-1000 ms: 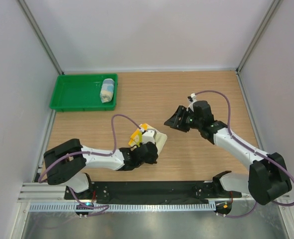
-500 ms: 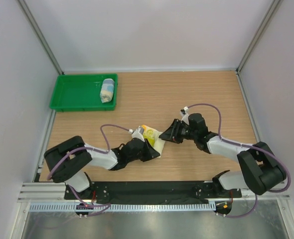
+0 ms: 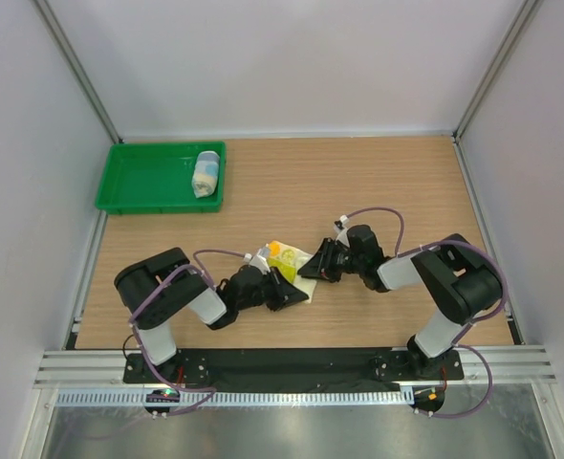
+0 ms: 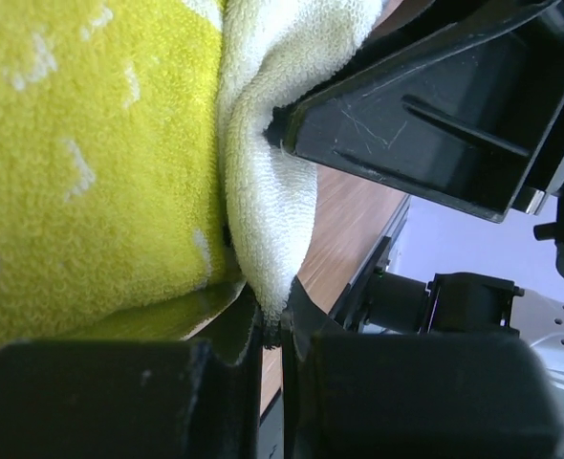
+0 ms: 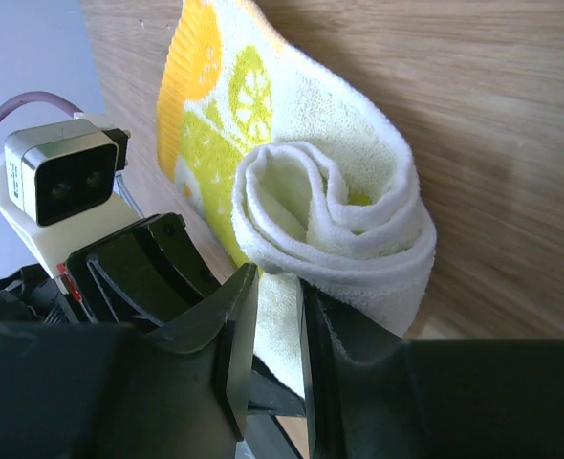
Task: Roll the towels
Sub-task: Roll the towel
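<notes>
The yellow-green towel, orange-edged with lemon prints, lies partly rolled at mid-table. From the right wrist its coiled white end shows, the flat printed part beyond it. My left gripper is shut on the towel's near-left side, a white terry fold pinched between its jaws. My right gripper meets the roll from the right, its jaws closed narrowly on a layer of cloth under the coil. The light blue towel sits rolled in the tray.
The green plastic tray stands at the back left. Both grippers are almost touching over the towel; the right gripper's black finger shows at the upper right of the left wrist view, and the left wrist camera shows close in the right wrist view.
My right arm has swung left and down from mid-air to the towel's right end, and its jaws have narrowed onto the cloth. The left gripper has stayed shut on the towel.
</notes>
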### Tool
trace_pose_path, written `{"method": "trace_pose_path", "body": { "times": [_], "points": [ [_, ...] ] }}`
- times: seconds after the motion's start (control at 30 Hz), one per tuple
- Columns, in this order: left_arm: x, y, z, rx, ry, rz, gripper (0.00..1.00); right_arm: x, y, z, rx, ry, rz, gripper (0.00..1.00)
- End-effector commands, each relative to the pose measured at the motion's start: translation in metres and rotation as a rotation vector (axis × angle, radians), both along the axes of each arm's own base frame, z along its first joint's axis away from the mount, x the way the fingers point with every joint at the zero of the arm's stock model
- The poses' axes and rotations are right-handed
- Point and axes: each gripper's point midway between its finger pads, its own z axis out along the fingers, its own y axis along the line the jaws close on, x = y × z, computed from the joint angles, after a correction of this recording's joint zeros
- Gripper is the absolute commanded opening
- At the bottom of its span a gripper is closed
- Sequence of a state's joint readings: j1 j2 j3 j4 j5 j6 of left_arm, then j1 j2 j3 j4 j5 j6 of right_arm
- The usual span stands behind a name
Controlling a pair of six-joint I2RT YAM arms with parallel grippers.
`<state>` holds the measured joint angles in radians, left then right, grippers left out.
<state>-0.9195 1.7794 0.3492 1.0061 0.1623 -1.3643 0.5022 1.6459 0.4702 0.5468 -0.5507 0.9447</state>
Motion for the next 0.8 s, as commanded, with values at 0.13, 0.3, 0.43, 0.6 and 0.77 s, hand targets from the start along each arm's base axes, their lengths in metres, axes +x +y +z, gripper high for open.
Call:
{"method": "trace_pose_path", "body": {
  "times": [0.13, 0.3, 0.43, 0.6, 0.77],
  "points": [
    [-0.008, 0.003, 0.013, -0.004, -0.046, -0.066, 0.06, 0.009, 0.002, -0.012, 0.004, -0.025, -0.025, 0.29],
    [-0.009, 0.012, -0.004, 0.232, -0.099, -0.124, 0.25, 0.009, -0.005, -0.025, -0.071, 0.009, -0.040, 0.27],
    [-0.018, 0.038, -0.017, 0.619, -0.196, -0.153, 0.33, 0.008, -0.008, -0.029, -0.109, 0.029, -0.039, 0.27],
    [-0.018, 0.033, 0.012, 0.934, -0.423, -0.178, 0.34, 0.007, -0.006, -0.029, -0.131, 0.038, -0.025, 0.27],
    [-0.012, 0.032, 0.049, 1.208, -0.656, -0.100, 0.35, 0.006, -0.006, -0.028, -0.152, 0.051, -0.016, 0.27]
  ]
}}
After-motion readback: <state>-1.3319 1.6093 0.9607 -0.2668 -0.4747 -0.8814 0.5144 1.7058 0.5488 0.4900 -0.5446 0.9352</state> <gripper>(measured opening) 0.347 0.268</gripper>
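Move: My left hand already pinches the near end of the towel's white roll. The roll's middle is about 4 cm ahead of that hand and 1 cm to its left, at nearly its height. From the same hand, the still unrolled yellow flap lies some 7 cm ahead, 5 cm to the left and 2 cm below. My right fingers are already on the roll, its middle only about 1 cm ahead, 1 cm to their left and 1 cm below. I let go of the roll's near end with my left hand, opening the fingers to about a third while easing a centimetre left. Then I draw it clear, back and up about 4 cm each and some 3 cm to the right, tipping the wrist over about 55 degrees so the fingers point steeply down. My right hand keeps its hold on the roll, creeping about a centimetre forward and left. ##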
